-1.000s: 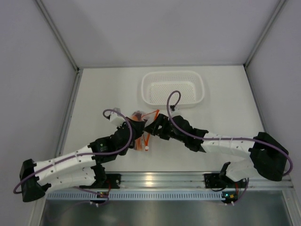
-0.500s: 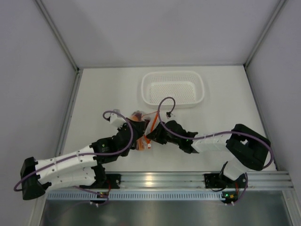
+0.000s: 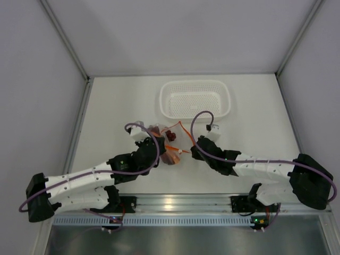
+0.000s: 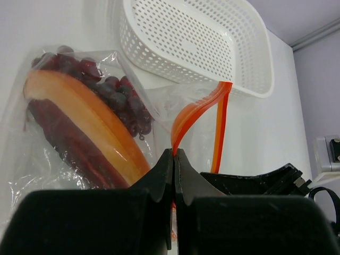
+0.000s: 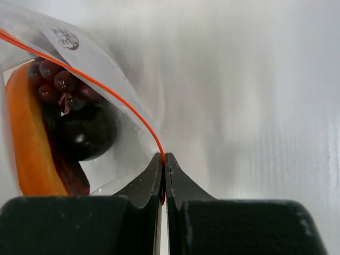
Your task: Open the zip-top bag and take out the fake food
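Note:
The clear zip-top bag (image 3: 169, 142) lies mid-table between both arms, its orange-red zip strip (image 4: 186, 114) parted into two bands. Inside is the fake food: a dark red grape cluster (image 4: 106, 90), a long orange-and-maroon piece (image 4: 90, 127) and a dark round fruit (image 5: 87, 133). My left gripper (image 4: 174, 151) is shut on one band of the strip at the bag's near left. On the bag's right, my right gripper (image 5: 163, 155) is shut on the other band (image 5: 106, 87). From above, the left gripper (image 3: 161, 154) and right gripper (image 3: 191, 152) stand apart with the bag mouth between them.
A white perforated basket (image 3: 196, 98) stands just behind the bag, with nothing in it, and its near rim (image 4: 175, 69) is close to the bag. Grey walls enclose the table on three sides. A metal rail runs along the near edge.
My right gripper has shut on the zip strip and moved right, spreading the bag's mouth. The left gripper stays shut on its side and has barely shifted.

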You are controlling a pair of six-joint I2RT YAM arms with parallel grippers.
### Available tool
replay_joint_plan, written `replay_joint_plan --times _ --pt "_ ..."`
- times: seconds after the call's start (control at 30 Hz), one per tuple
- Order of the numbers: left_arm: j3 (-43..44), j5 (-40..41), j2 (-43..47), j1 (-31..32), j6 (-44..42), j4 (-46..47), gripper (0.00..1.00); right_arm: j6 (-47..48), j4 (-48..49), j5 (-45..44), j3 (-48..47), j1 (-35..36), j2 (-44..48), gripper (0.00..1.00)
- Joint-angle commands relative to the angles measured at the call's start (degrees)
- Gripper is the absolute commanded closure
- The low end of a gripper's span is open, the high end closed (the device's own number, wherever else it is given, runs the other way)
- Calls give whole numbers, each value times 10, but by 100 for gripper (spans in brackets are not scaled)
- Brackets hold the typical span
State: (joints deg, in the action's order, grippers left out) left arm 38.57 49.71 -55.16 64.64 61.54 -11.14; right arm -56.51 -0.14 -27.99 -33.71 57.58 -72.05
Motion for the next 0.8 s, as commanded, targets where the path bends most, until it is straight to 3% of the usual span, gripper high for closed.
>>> replay_joint_plan --times 0.0,0.13,0.23,0.27,0.37,0.63,0.77 --pt "38 26 6 2 -47 18 100 36 -131 -105 4 -6 15 100" --pt "70 0 -4 6 -74 21 100 62 -130 -89 -12 -7 30 98" --pt "97 -12 -31 15 -86 20 100 150 -77 -35 -24 -5 67 81" --pt "99 -7 -35 21 -81 19 100 169 -61 -1 -26 -5 81 72" --pt "99 -1 -42 36 -62 20 100 222 -47 37 -50 -5 117 65" --pt "98 6 -47 44 -40 20 100 239 -41 106 -119 -5 133 63" --pt "97 7 -46 45 -31 20 100 214 -28 172 -133 -5 93 60"
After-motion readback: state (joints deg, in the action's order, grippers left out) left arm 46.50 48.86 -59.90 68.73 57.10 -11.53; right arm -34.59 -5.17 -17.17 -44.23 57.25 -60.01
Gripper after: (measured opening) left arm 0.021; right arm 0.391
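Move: Both hands already pinch the bag's orange rim. From the right hand, the grapes inside lie about 9 cm ahead, 10 cm to its left and some 5 cm lower; the dark round fruit sits about 3 cm nearer the robot than the grapes, and the white basket is about 26 cm straight ahead. From the left hand the grapes are roughly 6 cm ahead, 1 cm to its right and 16 cm below. Right fingers part, free the rim and rise about 12 cm; still pinching, the left shifts right and up. ##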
